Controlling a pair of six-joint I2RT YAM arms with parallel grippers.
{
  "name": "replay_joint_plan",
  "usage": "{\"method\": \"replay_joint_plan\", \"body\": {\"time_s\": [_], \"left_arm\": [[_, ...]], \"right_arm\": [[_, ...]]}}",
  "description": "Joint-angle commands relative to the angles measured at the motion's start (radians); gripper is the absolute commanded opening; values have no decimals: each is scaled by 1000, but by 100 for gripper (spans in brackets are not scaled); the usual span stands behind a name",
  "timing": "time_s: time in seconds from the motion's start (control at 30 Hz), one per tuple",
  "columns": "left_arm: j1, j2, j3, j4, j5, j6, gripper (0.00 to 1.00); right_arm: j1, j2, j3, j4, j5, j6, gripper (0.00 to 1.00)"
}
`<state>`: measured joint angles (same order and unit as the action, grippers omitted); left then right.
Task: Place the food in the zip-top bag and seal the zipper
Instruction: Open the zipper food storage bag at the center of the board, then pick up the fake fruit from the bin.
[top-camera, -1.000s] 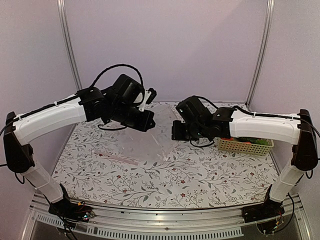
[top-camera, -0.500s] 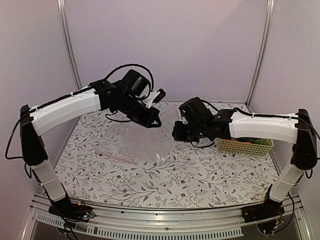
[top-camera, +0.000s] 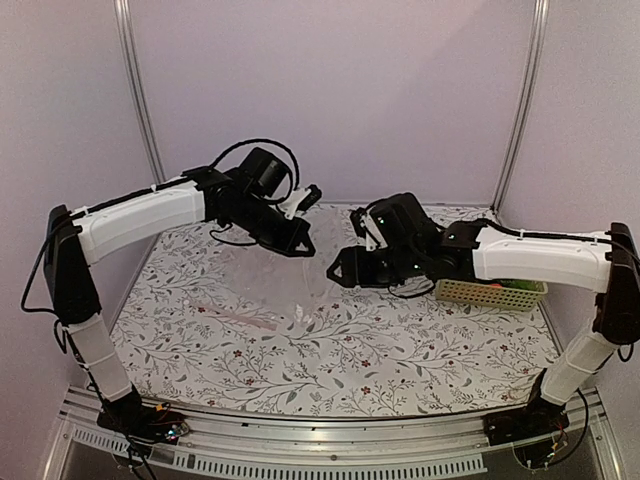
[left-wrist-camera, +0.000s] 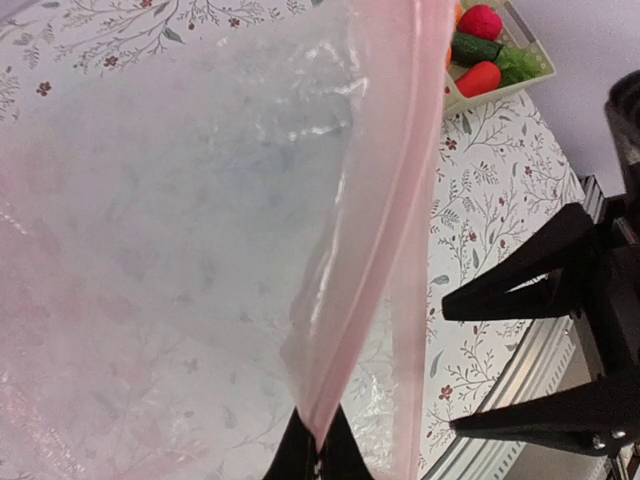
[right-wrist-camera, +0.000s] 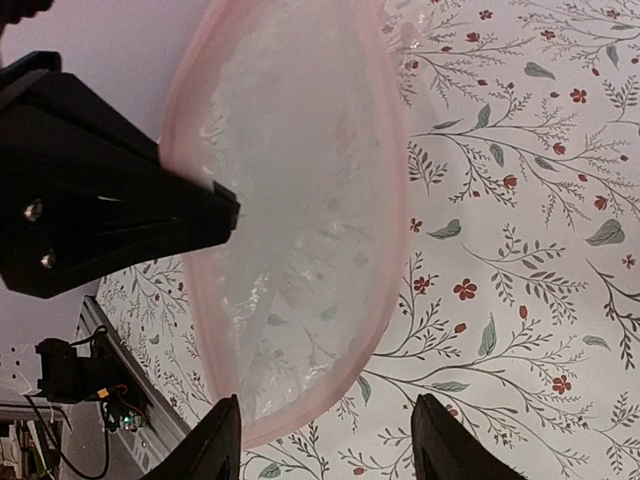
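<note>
The zip-top bag (top-camera: 268, 292) hangs from its top edge, its body trailing onto the table. My left gripper (left-wrist-camera: 318, 450) is shut on the pink zipper (left-wrist-camera: 385, 220) strip and holds that edge up. In the right wrist view the bag (right-wrist-camera: 300, 200) mouth gapes as an oval pink rim. My right gripper (right-wrist-camera: 330, 445) is open just in front of that rim, with nothing between its fingers (right-wrist-camera: 215, 445). The food (left-wrist-camera: 478, 48) lies in the basket: a red fruit, a green cucumber and an orange-red piece. No slider tab shows.
The pale lattice basket (top-camera: 490, 292) stands at the right, beside my right arm. The floral tablecloth (top-camera: 330, 370) covers the table. Metal rail (top-camera: 330, 430) along the near edge; purple walls and frame posts close behind.
My right gripper has opened and let go of the bag, shifting slightly left. The left arm has lowered the pinched bag edge a little.
</note>
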<state>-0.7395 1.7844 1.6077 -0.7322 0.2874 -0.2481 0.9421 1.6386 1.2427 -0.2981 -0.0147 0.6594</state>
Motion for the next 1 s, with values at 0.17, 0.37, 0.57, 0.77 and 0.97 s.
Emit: {"method": "replay_joint_plan", "body": {"time_s": [0.17,0.37,0.57,0.77,0.97], "left_arm": [[25,-4,-63,62,52,7,0],[25,-18,-89,80,59,-2,0],[25,-23,-95,80,53,0,0],[25,-36,-101,81,31,7,0],[25,-41,-106,79,23,11,0]], "right_arm": [[-14,-249,-56,-147,83,-95,81],[-148,-372,-128,-290,176,-104,94],[-368,-420,-166,-392,171,-154,98],[-571,-355,-165,-404,115,-221,98],[-691,-215,-127,-371,28,-280,94]]}}
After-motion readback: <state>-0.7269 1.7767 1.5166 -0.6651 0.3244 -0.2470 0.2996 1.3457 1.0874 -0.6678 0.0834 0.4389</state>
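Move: The near orange, at the basket's left end, lies some 31 cm to the right of the empty right hand, about 11 cm farther out and 11 cm below it. The second orange is roughly 8 cm right of it and 5 cm beyond; the red pepper about 5 cm right of it and 5 cm nearer. The open bag mouth is about 6 cm left of the right hand, 1 cm farther out and 6 cm lower. From the left hand, the near orange is some 39 cm right, 7 cm out, 13 cm down. The bag's mouth, already free of the right fingers, is left behind: the right hand lifts about 7 cm, easing back slightly, then sweeps some 30 cm right, reaching forward and sinking again towards the near orange. On the way it turns about 30 degrees clockwise, its left side dips, and its half-open fingers spread wide. The left hand keeps its pinch on the bag's zipper edge and sinks a couple of centimetres. ##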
